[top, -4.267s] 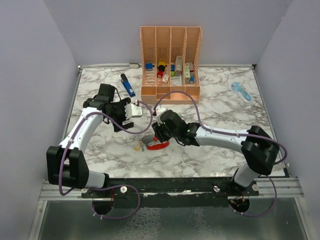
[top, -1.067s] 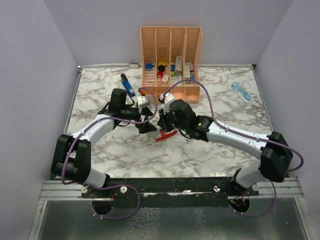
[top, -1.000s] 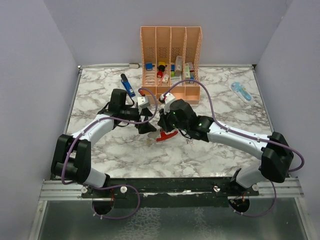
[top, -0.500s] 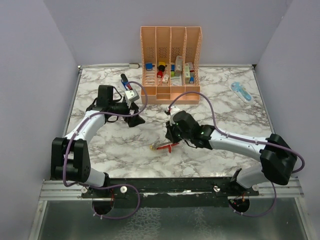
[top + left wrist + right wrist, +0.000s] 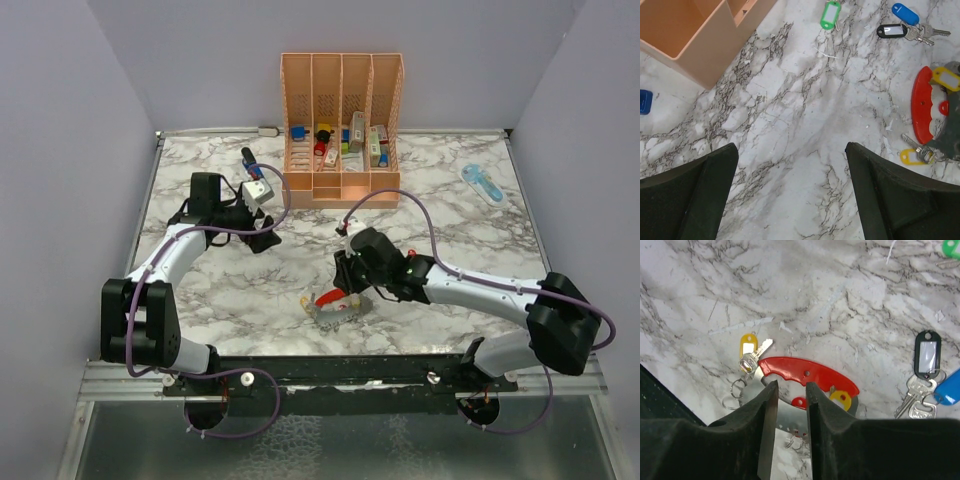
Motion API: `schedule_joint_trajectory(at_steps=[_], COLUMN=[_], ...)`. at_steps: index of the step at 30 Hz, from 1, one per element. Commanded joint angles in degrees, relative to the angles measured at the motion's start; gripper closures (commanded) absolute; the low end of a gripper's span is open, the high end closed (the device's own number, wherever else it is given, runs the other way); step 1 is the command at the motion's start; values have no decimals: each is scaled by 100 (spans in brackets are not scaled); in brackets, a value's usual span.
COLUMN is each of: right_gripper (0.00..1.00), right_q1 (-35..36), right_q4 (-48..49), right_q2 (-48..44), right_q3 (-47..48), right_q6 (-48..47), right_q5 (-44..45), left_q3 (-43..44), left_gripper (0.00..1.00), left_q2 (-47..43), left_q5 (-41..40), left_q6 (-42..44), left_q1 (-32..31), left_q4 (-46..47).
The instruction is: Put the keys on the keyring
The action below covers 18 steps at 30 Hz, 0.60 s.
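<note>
The keyring (image 5: 807, 374), a red curved clip on a grey body, lies flat on the marble near the front edge (image 5: 328, 299). A yellow-tagged key (image 5: 747, 346) lies at its left end, and small red and yellow tags sit against its grey part. My right gripper (image 5: 790, 390) hovers just over it, jaws a little apart, nothing between them. Loose keys with black (image 5: 926, 354), blue (image 5: 947, 390) and green (image 5: 830, 10) tags lie further off. My left gripper (image 5: 791, 150) stands wide open over bare marble, well left of the keyring (image 5: 921, 111).
The peach slotted organizer (image 5: 340, 100) stands at the back centre, its corner close to the left gripper (image 5: 690, 30). A long blue pen-like tool (image 5: 250, 160) lies behind the left arm. A pale blue object (image 5: 483, 183) lies at the back right.
The right arm carried the keyring down toward the front edge, set it on the marble and parted its jaws. The left arm drew back to the left.
</note>
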Motion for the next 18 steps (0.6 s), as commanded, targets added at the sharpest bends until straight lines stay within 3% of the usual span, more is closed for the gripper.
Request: schedule_joint_trajectory(at_steps=[1, 8, 18], right_gripper=[69, 71, 73], right_q1=[94, 396, 1596], right_q4=[-420, -519, -1414], right_q2=[-439, -814, 190], right_q3=[-199, -427, -85], right_q6=[311, 354, 833], right_q5=[-223, -669, -84], left_q3=[75, 51, 66], left_gripper=[8, 8, 8], left_q2=[-80, -75, -126], left_q5=[-104, 250, 343], left_q6=[-170, 45, 227], left_q1=[25, 17, 16], left_q4=[235, 4, -207])
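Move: The keyring, a red-and-grey curved holder with loose rings along its near edge, lies on the table some 6 cm back from the right hand, 1 or 2 cm to its left and about 8 cm below. From that hand, the yellow-tagged key at the keyring's left end is about 4 cm back and 9 left; the black tag is 5 ahead, 5 right, and the blue tag 5 ahead, 8 right. From the left hand, the keyring lies about 17 cm back, 16 right and 13 below. Without touching anything that can be seen, the empty right hand speeds back over the keyring to its near side, by the rings, about 10 cm towards its own base. It stays nearly level at first, then sinks some 3 cm at the end, while the wrist tips farther down and turns slightly counter-clockwise. The fingers stay about a quarter open. ##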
